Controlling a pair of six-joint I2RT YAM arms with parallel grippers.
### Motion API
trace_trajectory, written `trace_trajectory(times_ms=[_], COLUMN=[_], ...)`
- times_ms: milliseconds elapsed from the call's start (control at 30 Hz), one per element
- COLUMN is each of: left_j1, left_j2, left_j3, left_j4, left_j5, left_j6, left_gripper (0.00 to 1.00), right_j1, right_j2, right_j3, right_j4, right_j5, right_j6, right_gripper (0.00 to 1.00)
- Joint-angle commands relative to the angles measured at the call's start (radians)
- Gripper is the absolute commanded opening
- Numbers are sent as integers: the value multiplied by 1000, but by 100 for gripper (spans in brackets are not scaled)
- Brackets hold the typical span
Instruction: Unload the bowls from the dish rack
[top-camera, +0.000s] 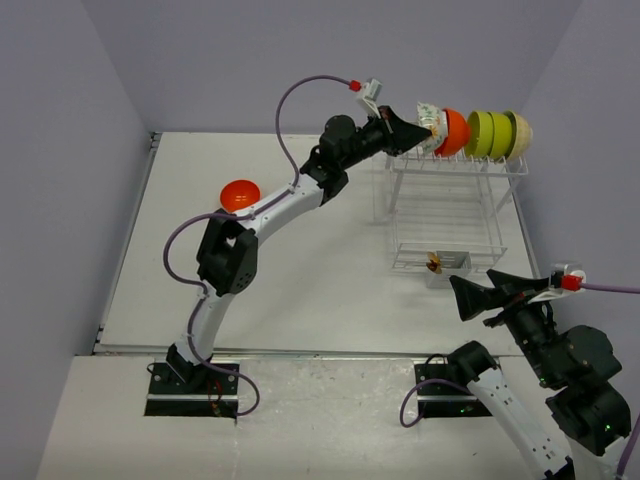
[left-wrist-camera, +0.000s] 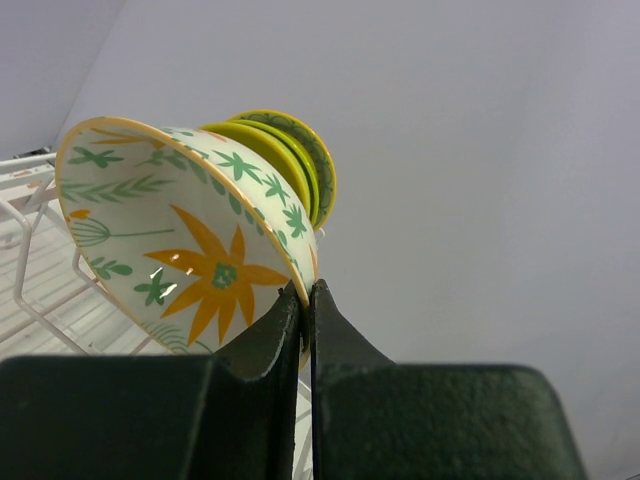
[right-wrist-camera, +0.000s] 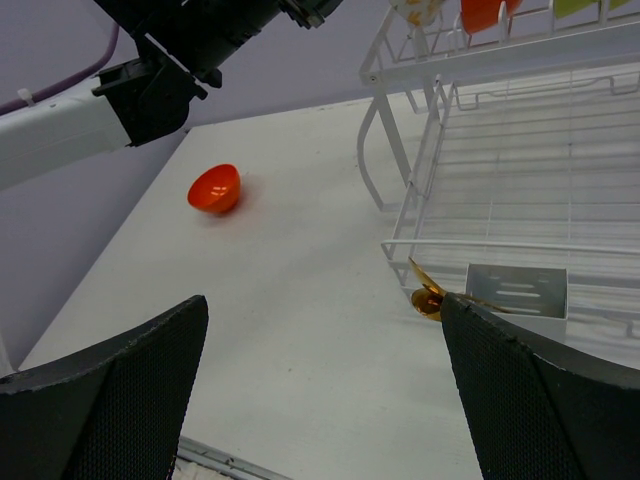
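The white dish rack (top-camera: 450, 205) stands at the back right. On its top tier a row of bowls stands on edge: the white floral bowl (top-camera: 430, 120) at the left end, then an orange bowl (top-camera: 456, 131), two lime green bowls (top-camera: 490, 134) and a beige bowl (top-camera: 521, 134). My left gripper (top-camera: 422, 128) reaches in from the left and is shut on the floral bowl (left-wrist-camera: 180, 250) at its rim, jaws (left-wrist-camera: 305, 300) pinching it. Another orange bowl (top-camera: 240, 194) lies on the table. My right gripper (right-wrist-camera: 322, 310) hangs open near the rack's front right corner, holding nothing.
A small cutlery basket (right-wrist-camera: 515, 290) hangs on the rack's near side with a gold utensil (right-wrist-camera: 428, 295) sticking out, close to my right finger. The rack's lower tier (right-wrist-camera: 520, 180) is bare wire. The table's near edge (top-camera: 300, 352) runs in front of the arm bases.
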Motion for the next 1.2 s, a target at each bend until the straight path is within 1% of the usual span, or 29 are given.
trace_trajectory(times_ms=[0, 200, 433, 467, 500, 533, 567, 600, 633, 733, 767, 833, 867, 933, 1167], left_j1=[5, 5, 6, 5, 5, 2, 2, 2, 2, 2, 2, 2, 2, 2, 5], left_j2=[-123, -201, -345, -373, -391, -405, -434, -453, -491, -525, -531, -529, -523, -485, -269], left_j3=[-7, -12, -113, -112, -116, -115, -109, -128, -147, -211, -222, -260, -286, -306, -273], left_j4=[93, -6, -124, -212, -269, -332, -490, -571, -686, -835, -928, -1002, -1057, -1110, -1175], left_j5=[-39, -51, -102, -134, -160, -192, -282, -339, -469, -627, -693, -741, -792, -839, -876], left_j6=[66, 158, 302, 327, 394, 430, 488, 511, 540, 568, 579, 586, 594, 602, 635], left_gripper=[0, 0, 0, 0, 0, 0, 0, 0, 0, 0, 0, 0, 0, 0, 0], right_j1=[6, 6, 6, 6, 6, 6, 6, 4, 6, 6, 6, 6, 6, 6, 6], right_j2=[4, 18, 24, 27, 27, 27, 24, 21, 14, -5, -9, -19, -20, -16, 33], right_j3=[24, 30, 24, 27, 32, 33, 35, 33, 32, 18, 16, 15, 15, 13, 6], right_j4=[2, 9, 20, 17, 11, 8, 3, 2, 2, -2, -2, -2, 2, 11, 17], right_j5=[-3, -17, -14, -14, -9, -8, -6, -3, 4, 14, 18, 26, 26, 12, -45], right_j6=[-15, -11, -10, -10, -11, -11, -11, -13, -15, -19, -21, -16, -13, 1, 19], right_gripper=[99, 99, 99, 99, 99, 99, 99, 99, 99, 99, 99, 99, 99, 99, 99])
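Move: The left hand holds the flowered bowl by its rim at the rack's top tier; the orange bowl on the table, which it is being carried towards, lies some 43 cm to its left, about 5 cm farther out and roughly 33 cm below. Close on its right stand the rack's other orange bowl, about 6 cm right and 2 cm ahead, and the green bowls, about 13 cm right and 2 cm ahead, all near hand height. From the right hand, the table's orange bowl lies about 38 cm ahead, 47 cm left and 30 cm below. Keeping its pinch on the flowered bowl's rim, the left hand first rises about 8 cm, drawing slightly back and starting left, to take the bowl up out of the rack. It then sweeps left and sinks ever more steeply towards the orange bowl on the table, ending some 22 cm left of and 19 cm below where it began, while the wrist swings round by some 80 degrees so that the fingers go from pointing right to pointing forward and down. ##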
